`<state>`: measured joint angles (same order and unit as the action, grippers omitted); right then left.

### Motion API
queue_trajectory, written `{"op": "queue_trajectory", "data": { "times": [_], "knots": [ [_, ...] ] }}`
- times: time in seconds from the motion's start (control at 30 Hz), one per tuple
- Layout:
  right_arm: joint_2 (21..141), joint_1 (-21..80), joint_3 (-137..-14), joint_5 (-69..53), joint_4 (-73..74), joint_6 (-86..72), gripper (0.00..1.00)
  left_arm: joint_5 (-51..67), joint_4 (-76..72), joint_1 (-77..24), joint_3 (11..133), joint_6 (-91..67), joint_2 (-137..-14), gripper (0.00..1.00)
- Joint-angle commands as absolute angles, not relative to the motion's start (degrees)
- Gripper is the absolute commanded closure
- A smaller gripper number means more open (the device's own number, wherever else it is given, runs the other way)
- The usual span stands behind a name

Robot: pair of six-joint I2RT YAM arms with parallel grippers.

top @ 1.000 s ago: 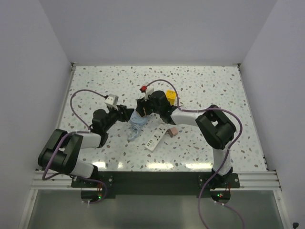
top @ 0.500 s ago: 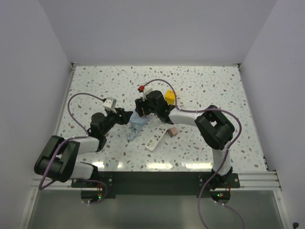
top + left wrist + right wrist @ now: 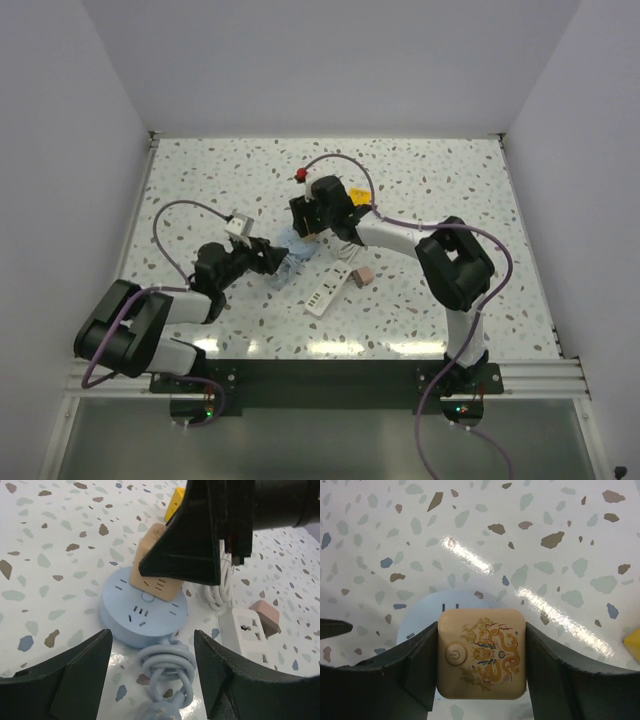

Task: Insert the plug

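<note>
The plug (image 3: 265, 617) is a small dusty-pink box lying on the table beside a white power strip (image 3: 245, 630), its white cord (image 3: 220, 587) coiled behind; neither gripper touches it. In the top view the plug (image 3: 365, 272) lies right of the strip (image 3: 330, 290). My right gripper (image 3: 482, 630) is shut on a peach cube (image 3: 482, 652) printed with a dragon, which rests on a round blue socket hub (image 3: 145, 612). My left gripper (image 3: 152, 637) is open, its fingers either side of the hub's bundled blue cord (image 3: 167, 667) without touching it.
A yellow cube (image 3: 175, 502) sits behind the right gripper, also at the right edge of the right wrist view (image 3: 632, 647). The blue hub (image 3: 293, 248) lies between both grippers mid-table. Speckled tabletop (image 3: 200, 180) stretches around, bounded by white walls.
My left gripper has slid towards the front and its jaws have widened. The right gripper, still holding the peach cube, has shifted slightly towards the back.
</note>
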<state>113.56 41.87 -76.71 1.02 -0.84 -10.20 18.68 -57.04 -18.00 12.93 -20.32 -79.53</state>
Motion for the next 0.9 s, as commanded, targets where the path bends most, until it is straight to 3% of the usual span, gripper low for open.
{"op": "queue_trajectory", "data": {
  "times": [0.0, 0.5, 0.8, 0.87],
  "knots": [
    [117.2, 38.7, -76.4, 5.1, 10.3, -11.6, 1.0, 19.4, -59.8, -20.4, 13.1, -19.0, -80.7, 0.28],
    [116.6, 37.2, -76.6, 5.5, 8.5, -12.6, 1.0, 12.6, -52.1, -28.9, 18.1, -15.1, -85.9, 0.27],
    [112.7, 37.3, -72.6, 2.7, 11.8, -10.4, 1.0, -1.6, -44.0, -29.4, 24.0, -14.6, -92.1, 0.27],
    [111.5, 37.4, -71.6, 1.0, 12.4, -9.8, 0.94, -4.8, -42.5, -29.4, 24.7, -14.8, -92.6, 0.27]
  ]
}}
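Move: The blue plug on the knotted cord lies about 8 cm below the open left fingers, roughly 1 cm back and 1 cm left; the cord knot is some 2 cm ahead and 3 cm right, 7 cm down. The blue disc sits 8 cm ahead and 5 cm right of that hand, the white strip 3 cm back, 13 cm right. The right hand holds the beige cube on the disc, whose middle is 2 cm back, 2 cm left and 5 cm below; the yellow block stands 9 cm ahead, 13 cm right. The blue disc is drawn along by the beige cube, still pinched in the right hand, which goes about 3 cm forward and to the right, then eases back a little while drifting on rightward. The left hand swings back and right, then sinks about 5 cm, edging forward over the knotted cord, rolling and tipping its fingers down some 15 degrees, still open. ##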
